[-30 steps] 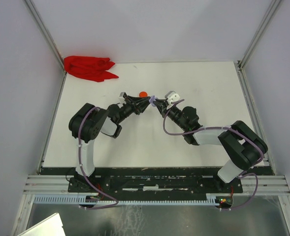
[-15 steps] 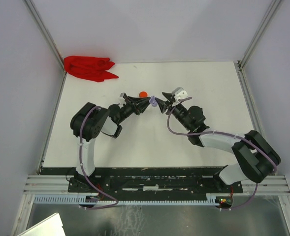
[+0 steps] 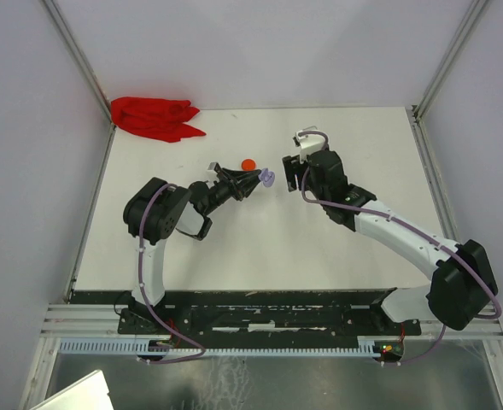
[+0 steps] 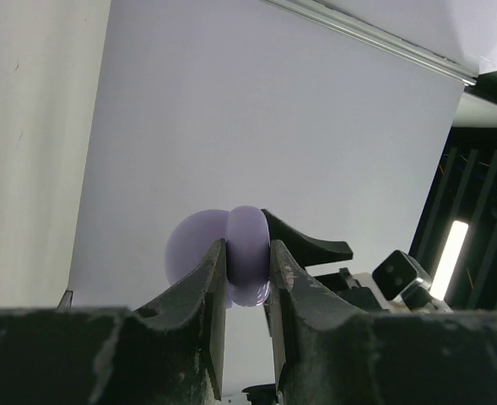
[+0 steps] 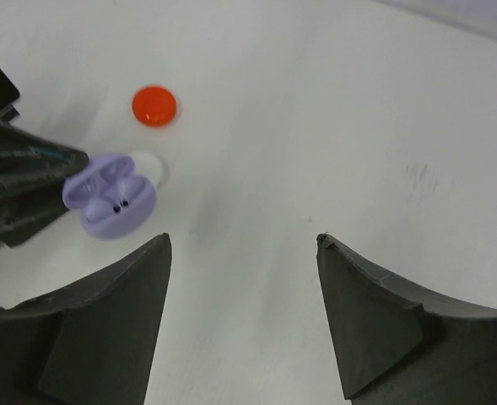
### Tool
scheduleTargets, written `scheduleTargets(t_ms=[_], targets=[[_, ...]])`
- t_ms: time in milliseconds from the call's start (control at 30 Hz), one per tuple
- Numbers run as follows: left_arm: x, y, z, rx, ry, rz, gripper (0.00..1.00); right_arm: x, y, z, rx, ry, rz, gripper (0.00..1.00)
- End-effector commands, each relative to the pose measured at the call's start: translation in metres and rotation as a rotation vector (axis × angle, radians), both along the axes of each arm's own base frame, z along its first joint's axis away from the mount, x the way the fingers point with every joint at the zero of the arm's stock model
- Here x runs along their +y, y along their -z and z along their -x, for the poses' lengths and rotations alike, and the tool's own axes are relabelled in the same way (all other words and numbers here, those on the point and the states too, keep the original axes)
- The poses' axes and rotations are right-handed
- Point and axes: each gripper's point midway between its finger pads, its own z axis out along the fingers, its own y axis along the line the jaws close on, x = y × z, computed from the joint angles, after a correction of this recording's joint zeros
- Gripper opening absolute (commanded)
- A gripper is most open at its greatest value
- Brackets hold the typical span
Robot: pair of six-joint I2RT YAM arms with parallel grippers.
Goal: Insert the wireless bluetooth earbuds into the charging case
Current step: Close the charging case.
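Note:
My left gripper (image 3: 258, 178) is shut on the purple charging case (image 3: 269, 178) and holds it above the table. In the left wrist view the case (image 4: 248, 253) is pinched edge-on between the fingers (image 4: 199, 295). In the right wrist view the case (image 5: 105, 202) lies open, with the purple wireless bluetooth earbuds (image 5: 118, 194) seated inside, their dark tips showing. My right gripper (image 5: 242, 240) is open and empty, to the right of the case and apart from it; from above it (image 3: 290, 177) hangs just right of the case.
A red disc (image 3: 248, 164) lies on the white table (image 3: 362, 145) behind the case. A white disc (image 5: 153, 165) shows partly behind the case. A red cloth (image 3: 154, 118) is bunched at the far left corner. Grey walls close in the table.
My right gripper has opened and drawn back to the right, away from the case, with its arm stretching out. The left gripper still holds the case in the same spot.

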Motion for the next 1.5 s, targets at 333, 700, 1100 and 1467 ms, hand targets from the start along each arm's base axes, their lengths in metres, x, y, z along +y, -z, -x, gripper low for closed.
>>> scheduleTargets(t_ms=[333, 700, 1100, 1467], targets=[[0.014, -0.032, -0.003, -0.078, -0.109, 0.131, 0.03, 0.029, 0.071, 0.019, 0.107, -0.153, 0.115, 1.00], [0.013, -0.035, 0.001, -0.045, -0.116, 0.157, 0.03, 0.065, 0.080, -0.009, -0.079, -0.088, 0.199, 1.00], [0.016, -0.034, 0.009, -0.039, -0.113, 0.155, 0.03, 0.065, 0.082, -0.031, -0.151, 0.002, 0.230, 1.00], [0.017, -0.027, 0.011, -0.027, -0.116, 0.144, 0.03, 0.046, 0.072, -0.030, -0.191, 0.069, 0.271, 1.00]])
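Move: My left hand already holds the open lavender charging case in its fingertips, the case's middle about 2 cm right and 1 cm ahead of the hand point. From my empty right hand that case lies some 9 cm left, 3 cm ahead and 7 cm lower. On the table some 14 cm below my left hand, the red case lies about 9 cm ahead and 3 cm left, and the white case about 3 cm ahead and 1 cm left. I sink my right hand about 12 cm, easing back slightly at first, then swing it some 6 cm left and push about 4 cm forward towards the open case. On the way I spread its fingers fully and roll its left side down nearly 20 degrees. My left hand keeps its pinch on the case, lowering it about 2 cm while turning slightly counter-clockwise and tipping its fingers down. ##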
